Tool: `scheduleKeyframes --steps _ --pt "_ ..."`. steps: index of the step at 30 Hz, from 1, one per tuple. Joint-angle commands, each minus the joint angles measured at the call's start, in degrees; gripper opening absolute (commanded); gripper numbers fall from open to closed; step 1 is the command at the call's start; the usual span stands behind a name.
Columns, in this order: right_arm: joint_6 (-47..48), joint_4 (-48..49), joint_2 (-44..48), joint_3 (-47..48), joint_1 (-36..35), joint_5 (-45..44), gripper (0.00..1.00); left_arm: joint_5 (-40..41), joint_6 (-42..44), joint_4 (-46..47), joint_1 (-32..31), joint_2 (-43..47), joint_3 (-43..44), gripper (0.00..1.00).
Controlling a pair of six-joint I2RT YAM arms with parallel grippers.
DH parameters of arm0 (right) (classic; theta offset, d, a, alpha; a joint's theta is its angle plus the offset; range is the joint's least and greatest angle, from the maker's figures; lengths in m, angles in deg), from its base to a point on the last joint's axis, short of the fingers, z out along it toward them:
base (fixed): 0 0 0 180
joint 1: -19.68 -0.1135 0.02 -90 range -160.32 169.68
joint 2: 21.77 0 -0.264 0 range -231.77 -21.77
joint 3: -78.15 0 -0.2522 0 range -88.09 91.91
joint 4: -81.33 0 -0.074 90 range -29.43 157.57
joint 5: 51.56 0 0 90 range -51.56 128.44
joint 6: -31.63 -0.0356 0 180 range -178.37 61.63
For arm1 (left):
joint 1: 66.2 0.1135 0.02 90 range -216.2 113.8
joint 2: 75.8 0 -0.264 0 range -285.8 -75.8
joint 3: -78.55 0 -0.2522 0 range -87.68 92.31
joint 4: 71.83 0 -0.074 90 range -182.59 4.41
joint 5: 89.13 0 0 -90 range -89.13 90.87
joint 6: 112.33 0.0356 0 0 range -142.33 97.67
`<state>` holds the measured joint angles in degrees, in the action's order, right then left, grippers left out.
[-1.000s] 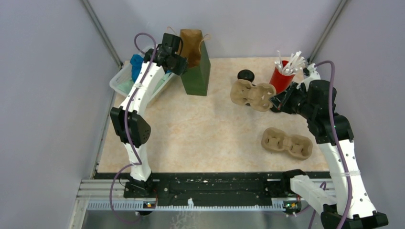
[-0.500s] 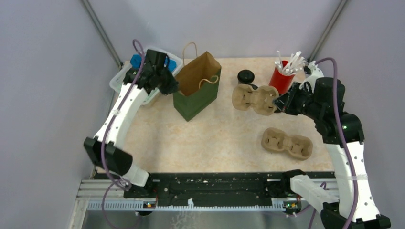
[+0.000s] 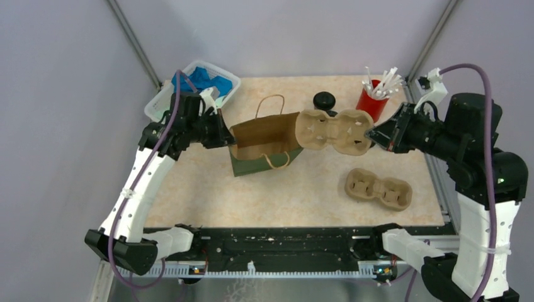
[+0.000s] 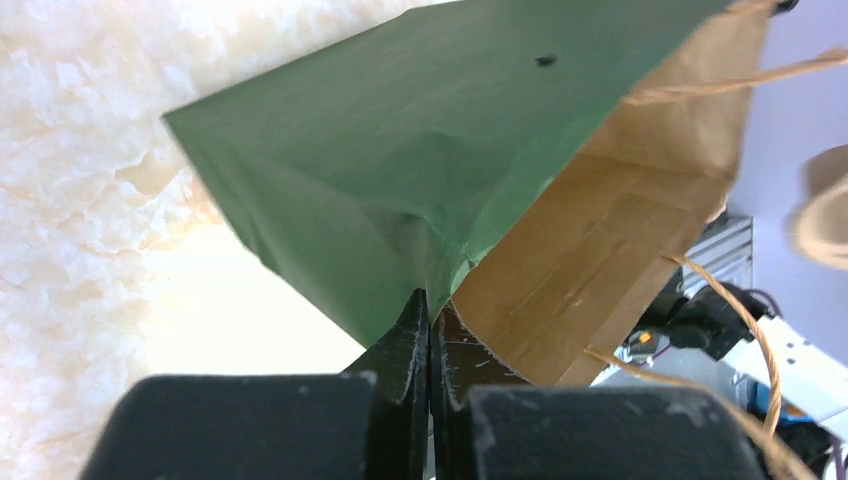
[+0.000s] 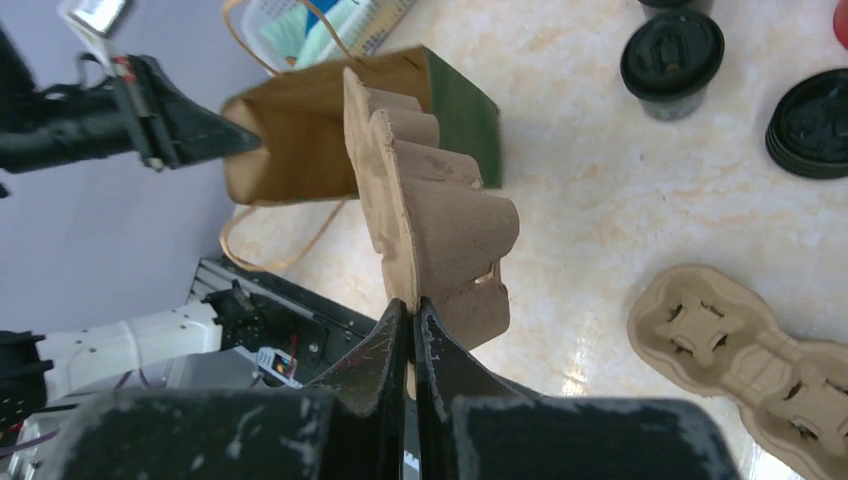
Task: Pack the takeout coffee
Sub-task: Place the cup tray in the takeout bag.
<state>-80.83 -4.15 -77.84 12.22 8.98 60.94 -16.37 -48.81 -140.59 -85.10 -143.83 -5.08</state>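
Observation:
The paper bag, green outside and brown inside, is upright with its mouth facing up. My left gripper is shut on its left rim; the left wrist view shows the fingers pinching the bag wall. My right gripper is shut on the end of a tan pulp carrier, held in the air at the bag's mouth. In the right wrist view that carrier stands edge-on above the jaws. One black lidded coffee cup stands behind it; the right wrist view shows it and another black lid.
A second pulp carrier lies on the table at the right. The red cup of white sticks stands at the back right. A clear bin with blue items sits at the back left corner. Walls close in the table on both sides.
The left gripper closed on the bag, pulled it forward from the back and turned it. The right arm lifted the carrier higher.

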Motion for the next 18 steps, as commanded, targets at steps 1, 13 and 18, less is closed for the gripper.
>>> scheduleKeyframes --steps 1,13,18 --pt "2.66 -7.54 -5.32 11.44 -0.01 3.93 0.00 -3.93 5.21 0.51 0.00 0.12 -1.93 0.00" --pt "-12.97 -2.55 -16.36 17.41 -10.44 6.37 0.00 2.67 5.04 -2.31 0.00 -3.20 2.18 0.32" --pt "-19.41 -2.71 -18.97 19.13 -21.66 -2.93 0.00 5.18 5.30 -0.90 0.02 -2.35 1.26 0.35"
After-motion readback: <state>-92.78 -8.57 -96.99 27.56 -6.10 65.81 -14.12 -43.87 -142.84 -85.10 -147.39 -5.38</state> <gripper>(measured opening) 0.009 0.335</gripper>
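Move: The cup tray is already in my right hand. The takeout bag's mouth lies about 24 cm to its left, 10 cm ahead and 12 cm lower. The second tray lies on the table some 8 cm ahead and 9 cm to the right of it, and the black-lidded cup about 32 cm ahead and 6 cm left, both well below. My left hand already pinches the bag's rim, the mouth's middle roughly 8 cm to its right, 2 cm ahead and slightly lower. I swing the cup tray left with my right hand, about 9 cm in all, lifting it some 3 cm first, then sinking most of that again as the wrist tips down about 15 degrees and turns counter-clockwise, bringing the tray over the bag's mouth. My left hand lowers the held rim about 3 cm, then spreads its fingers part way to let go of the pinch. ##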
